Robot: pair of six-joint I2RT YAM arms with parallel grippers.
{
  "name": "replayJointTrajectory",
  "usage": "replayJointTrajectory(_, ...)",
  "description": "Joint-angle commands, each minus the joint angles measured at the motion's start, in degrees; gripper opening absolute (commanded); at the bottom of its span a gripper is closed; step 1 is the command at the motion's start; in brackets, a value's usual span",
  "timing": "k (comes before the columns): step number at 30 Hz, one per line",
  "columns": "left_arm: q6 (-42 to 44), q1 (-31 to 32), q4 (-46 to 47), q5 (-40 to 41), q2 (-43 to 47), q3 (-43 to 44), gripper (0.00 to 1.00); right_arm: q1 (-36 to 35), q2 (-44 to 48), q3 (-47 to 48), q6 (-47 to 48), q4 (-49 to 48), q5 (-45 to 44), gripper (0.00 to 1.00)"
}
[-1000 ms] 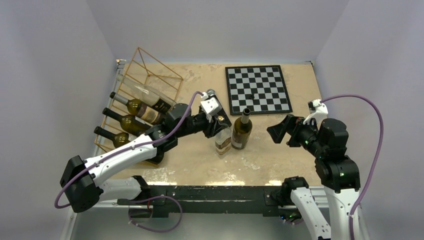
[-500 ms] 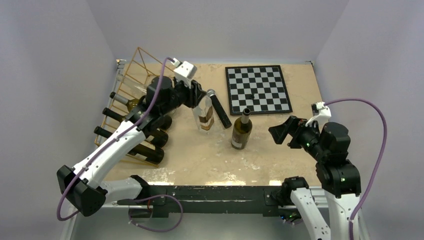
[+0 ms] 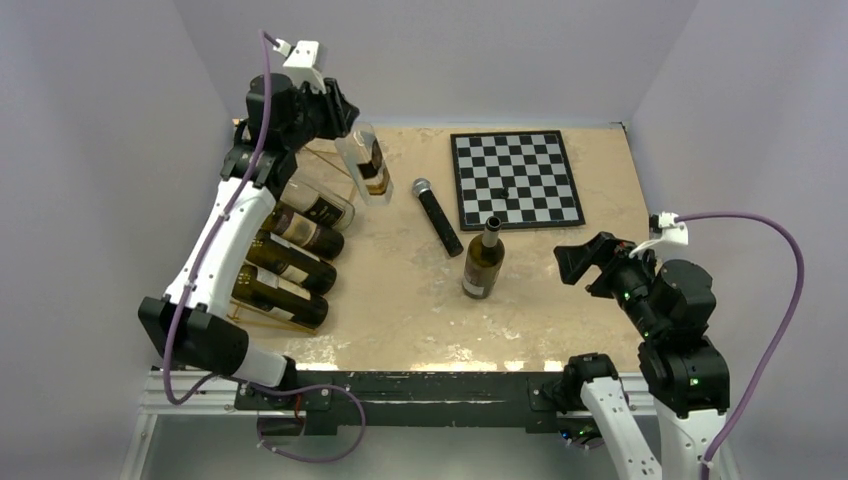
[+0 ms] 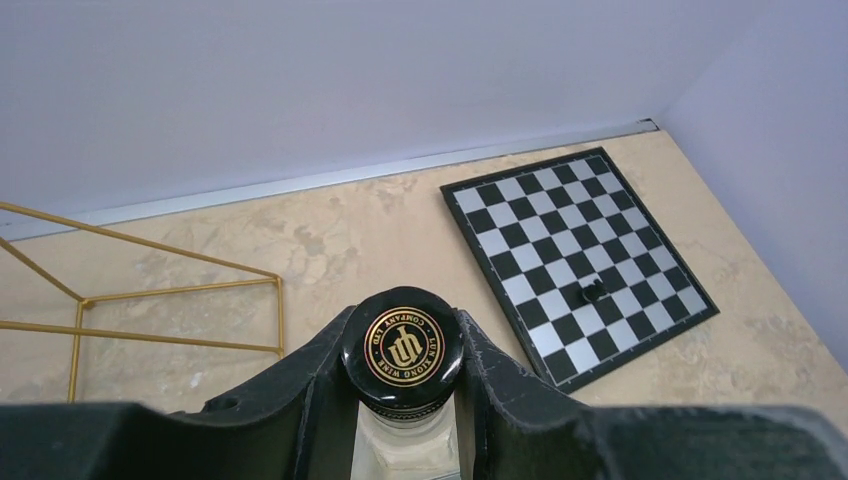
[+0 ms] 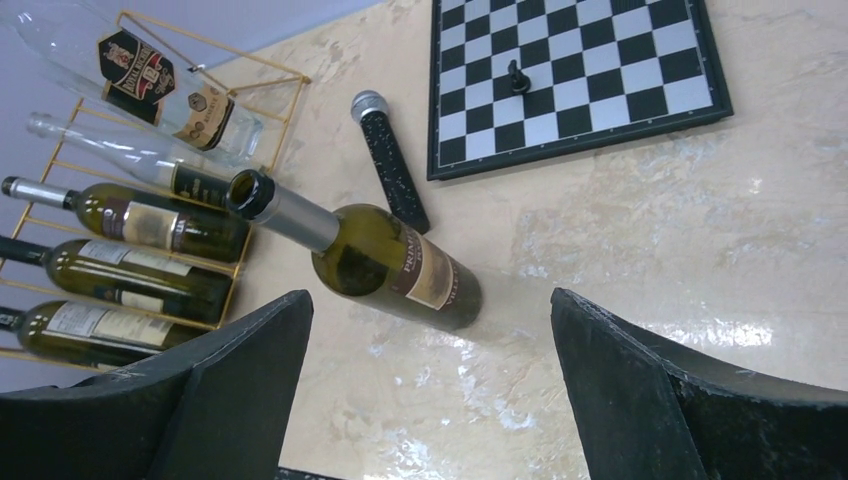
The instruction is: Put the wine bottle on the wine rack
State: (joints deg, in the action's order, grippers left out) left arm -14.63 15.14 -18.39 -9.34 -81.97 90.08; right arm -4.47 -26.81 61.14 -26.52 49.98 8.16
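Note:
My left gripper [image 3: 338,112] is shut on the black-capped neck of a clear wine bottle [image 3: 368,165] and holds it tilted in the air by the gold wire wine rack [image 3: 262,172] at the table's far left. In the left wrist view the cap [image 4: 402,346] sits between my fingers [image 4: 500,385]. Several bottles lie on the rack [image 5: 150,225]. A dark green open bottle [image 3: 483,258] stands upright mid-table, also seen in the right wrist view [image 5: 385,262]. My right gripper [image 3: 585,262] is open and empty, to the right of that bottle.
A black microphone [image 3: 437,215] lies on the table between the rack and the chessboard [image 3: 515,180], which carries one small dark piece [image 5: 516,76]. Walls close in the table on the left, back and right.
My left arm has lifted the clear bottle from beside the green bottle and swung it up and back-left toward the rack. The right gripper drifted slightly right.

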Motion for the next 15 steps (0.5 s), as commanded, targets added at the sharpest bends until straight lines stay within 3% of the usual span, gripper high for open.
replayJointTrajectory(1,-5.30,-3.61,6.39,-3.65,-2.59,7.57,0.00,0.08,0.68,1.92,0.35,-2.20,-4.14,0.94)
replayJointTrajectory(15,-14.83,-14.35,17.20,-11.60,-11.70,7.44,0.00,0.10,0.90,0.18,1.21,-1.65,-5.14,0.94)
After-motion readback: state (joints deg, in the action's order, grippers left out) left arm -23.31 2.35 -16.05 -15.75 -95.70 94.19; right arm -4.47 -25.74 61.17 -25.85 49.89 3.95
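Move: The free slot at the far end of the wine rack, where I'm taking the clear square bottle I hold by its capped neck, has its middle about 17 cm to the left of my left hand, 8 cm farther out and roughly 25 cm lower. The round clear bottle already racked lies some 19 cm to my left hand's left and 2 cm nearer me. On the table, the microphone is about 14 cm to its right, level with it. From my right hand the slot is some 32 cm ahead and 55 cm left. Keeping its grip on the capped neck, my left hand carries the bottle forward and left by roughly 8 and 7 cm, sinking some 6 cm as it goes, towards the rack's empty far end. On the way the wrist tips down by about 10 degrees, rolls its left side down a little and turns slightly counter-clockwise. ##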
